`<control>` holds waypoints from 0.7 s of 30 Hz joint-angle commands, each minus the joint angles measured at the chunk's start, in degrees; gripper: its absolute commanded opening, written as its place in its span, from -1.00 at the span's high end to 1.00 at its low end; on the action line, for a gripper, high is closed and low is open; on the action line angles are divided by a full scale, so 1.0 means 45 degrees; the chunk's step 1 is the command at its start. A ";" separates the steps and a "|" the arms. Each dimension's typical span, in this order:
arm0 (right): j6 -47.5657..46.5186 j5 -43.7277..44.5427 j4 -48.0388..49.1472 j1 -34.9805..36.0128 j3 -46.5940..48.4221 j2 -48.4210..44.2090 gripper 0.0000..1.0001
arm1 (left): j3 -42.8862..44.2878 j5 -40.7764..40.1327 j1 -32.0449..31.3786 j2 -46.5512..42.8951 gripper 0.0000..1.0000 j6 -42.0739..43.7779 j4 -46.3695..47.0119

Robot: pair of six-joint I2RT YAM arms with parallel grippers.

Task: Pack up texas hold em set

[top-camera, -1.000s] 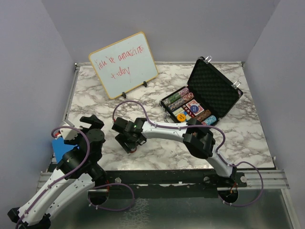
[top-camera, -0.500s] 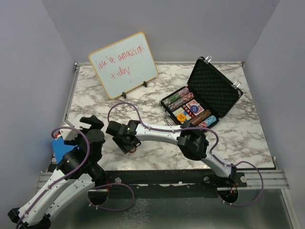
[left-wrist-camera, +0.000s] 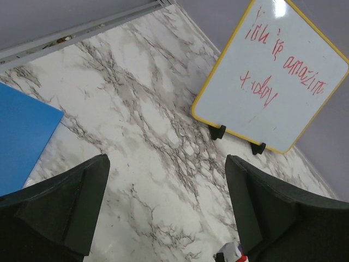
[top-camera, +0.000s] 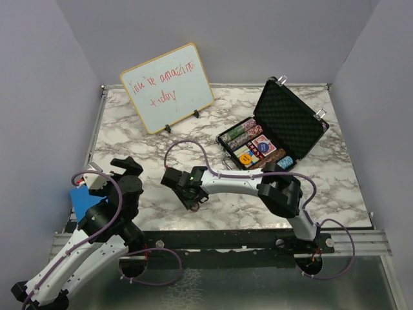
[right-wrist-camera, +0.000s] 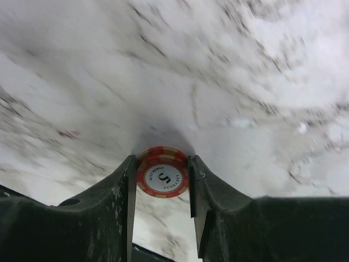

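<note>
The black briefcase lies open at the back right, its lid propped up. Rows of multicoloured poker chips, red card decks and an orange-yellow disc sit in its tray. Left of centre near the table's front, my right gripper points down at the marble. In the right wrist view its fingers press both edges of a red poker chip marked 5, so my right gripper is shut on it. My left gripper hovers open over the table's left side, and nothing lies within my left gripper.
A yellow-framed whiteboard with red writing stands on clips at the back left, and the whiteboard also shows in the left wrist view. A blue flat object lies at the table's front left corner.
The right gripper's fingers have narrowed onto the red chip. The arm swung left, then back to the right. The left arm has not moved.
</note>
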 commanded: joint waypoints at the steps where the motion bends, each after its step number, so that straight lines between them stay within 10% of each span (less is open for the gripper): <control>1: -0.0149 -0.0294 -0.1166 -0.0486 -0.2633 -0.0758 0.39 | -0.0470 0.1406 0.0026 -0.0015 -0.89 0.0096 0.0235; 10: -0.0328 -0.0944 -0.0507 -0.1422 -0.4909 -0.2747 0.37 | -0.2322 0.4752 0.0021 -0.0624 -0.90 0.0768 0.2265; 16: -0.0374 -0.0814 -0.0736 -0.1439 -0.4472 -0.2702 -0.25 | -0.2805 0.5627 0.0013 -0.0834 -0.90 0.1185 0.2929; 21: -0.0438 -0.0809 -0.1037 -0.1391 -0.4430 -0.2516 -0.32 | -0.2862 0.5785 0.0025 -0.0683 -0.90 0.1544 0.2937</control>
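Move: The right hand, almost down on the table, already holds the red poker chip flat between its fingertips. From there the open case's chip-and-card tray lies about 24 cm ahead and 24 cm to the right, and the near table edge is some 9 cm back. From the left hand, empty and high up, that chip is about 24 cm to the right, 4 cm back and 21 cm below. Still pinching the poker chip by its rim, the right hand drags it level along the table to the right, parallel to the near edge, quickly for about 9 cm. It then stops there and opens its fingers to let go, without lifting. Meanwhile the left hand, staying wide open, swings right and down, some 7 cm each, turning about 20 degrees clockwise. ##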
